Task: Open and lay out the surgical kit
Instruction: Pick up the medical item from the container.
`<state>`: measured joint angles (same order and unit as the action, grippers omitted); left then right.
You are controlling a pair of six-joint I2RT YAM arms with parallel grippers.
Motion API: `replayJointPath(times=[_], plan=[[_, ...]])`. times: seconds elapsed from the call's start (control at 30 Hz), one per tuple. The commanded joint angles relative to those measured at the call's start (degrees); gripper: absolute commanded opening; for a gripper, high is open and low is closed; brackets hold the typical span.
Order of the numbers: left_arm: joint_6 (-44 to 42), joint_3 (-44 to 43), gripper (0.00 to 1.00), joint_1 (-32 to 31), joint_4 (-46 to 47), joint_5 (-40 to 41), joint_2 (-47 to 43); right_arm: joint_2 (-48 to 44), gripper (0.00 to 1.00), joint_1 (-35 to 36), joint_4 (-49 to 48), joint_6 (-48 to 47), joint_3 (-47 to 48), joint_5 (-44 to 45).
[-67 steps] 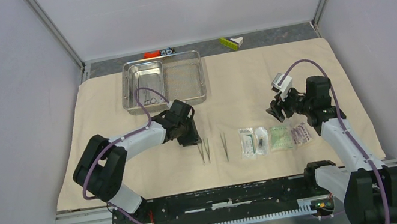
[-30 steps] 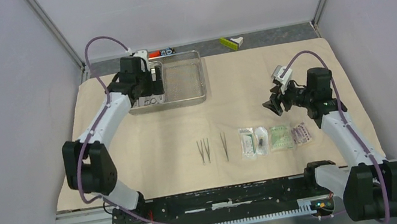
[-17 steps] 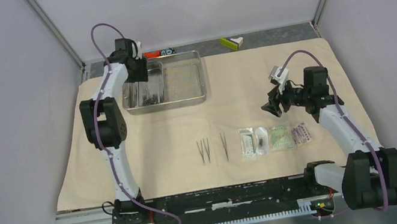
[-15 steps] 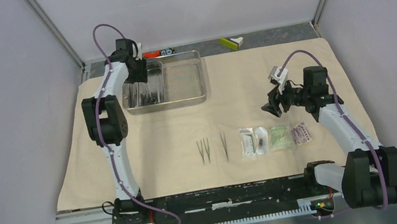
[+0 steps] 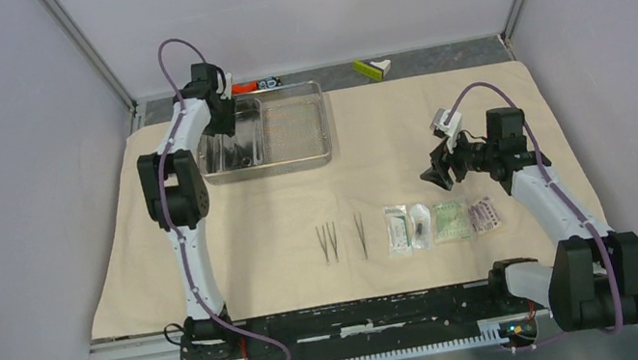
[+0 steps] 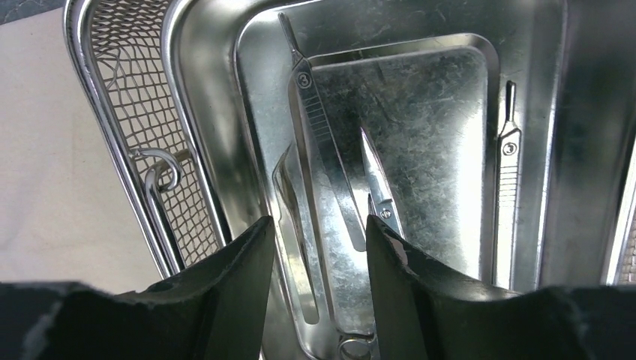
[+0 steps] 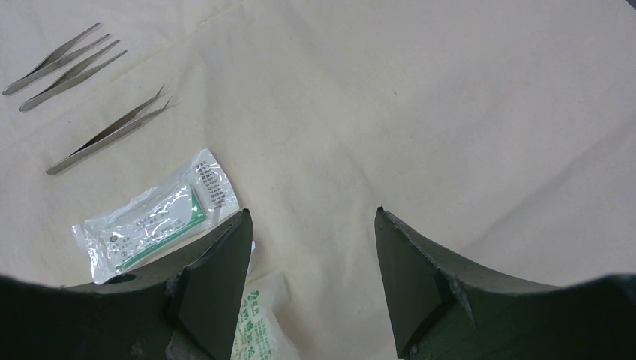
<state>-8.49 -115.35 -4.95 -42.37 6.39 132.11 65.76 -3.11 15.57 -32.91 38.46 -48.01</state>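
Observation:
The beige cloth wrap [image 5: 385, 130] lies spread flat. At its far left stands the steel tray [image 5: 325, 120] with the smaller inner tray [image 5: 264, 140]. My left gripper [image 5: 222, 123] reaches down into the inner tray [image 6: 450, 97]. In the left wrist view the left gripper [image 6: 316, 225] is open, its jaws either side of a flat metal handle [image 6: 322, 150] without touching it. Scissors [image 6: 382, 202] lie beside the right finger. Tweezers [image 5: 328, 242] and several packets [image 5: 444, 221] lie in a row near the front. My right gripper [image 5: 437, 175] hovers open and empty [image 7: 311, 214] above the cloth by the packets [image 7: 150, 221].
A yellow-green and white object [image 5: 372, 67] and small orange and black pieces [image 5: 255, 85] lie on the grey strip behind the cloth. The big tray's wire mesh wall and wire handle [image 6: 161, 180] stand just left of my left finger. Grey walls close in both sides.
The left arm has stretched farther over the inner tray, and its jaws have opened wider. The right arm has hardly moved.

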Motion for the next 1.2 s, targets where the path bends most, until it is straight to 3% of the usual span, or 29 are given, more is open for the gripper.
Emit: replayJointPath(times=[0.0, 0.67, 1.17], plan=[[-2.85, -2.18, 0.54, 0.23, 0.01, 1.63, 1.54, 0.19, 0.68, -0.18, -0.08, -0.89, 2.42, -1.30], [-2.34, -3.72, 0.48, 2.29, -1.49, 0.14, 4.68, -0.01, 0.68, -0.14, 0.80, -1.72, 2.07, -1.82], [0.14, -5.57, 0.25, 4.34, -4.48, -8.75, 5.51, 0.11, 0.68, -0.14, 0.55, -1.71, 1.88, -1.75]])
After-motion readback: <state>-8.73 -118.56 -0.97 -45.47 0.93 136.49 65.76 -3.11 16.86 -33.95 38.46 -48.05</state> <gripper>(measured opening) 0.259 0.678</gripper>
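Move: The left hand hovers inside the left part of the container; the curved tweezers it goes for lie some 3 cm below it, about 2 cm left and 1 cm back. A scalpel handle lies alongside them, its middle about 4 cm ahead of the hand and 1 cm left; scissors lie about 2 cm to the hand's right and 1 cm back, all about 3 cm down. From the right hand those tweezers are roughly 24 cm ahead, 64 cm left and 11 cm lower. Down first, then mostly left, the left hand sinks nearly 3 cm in all and slides some 2 cm towards the container's left wall, the fingers still pointing steeply down and ahead. Half open at first, they draw in mainly late, to about a quarter open, bracketing the curved tweezers, the right finger pushing the scalpel handle's near end left towards them. ##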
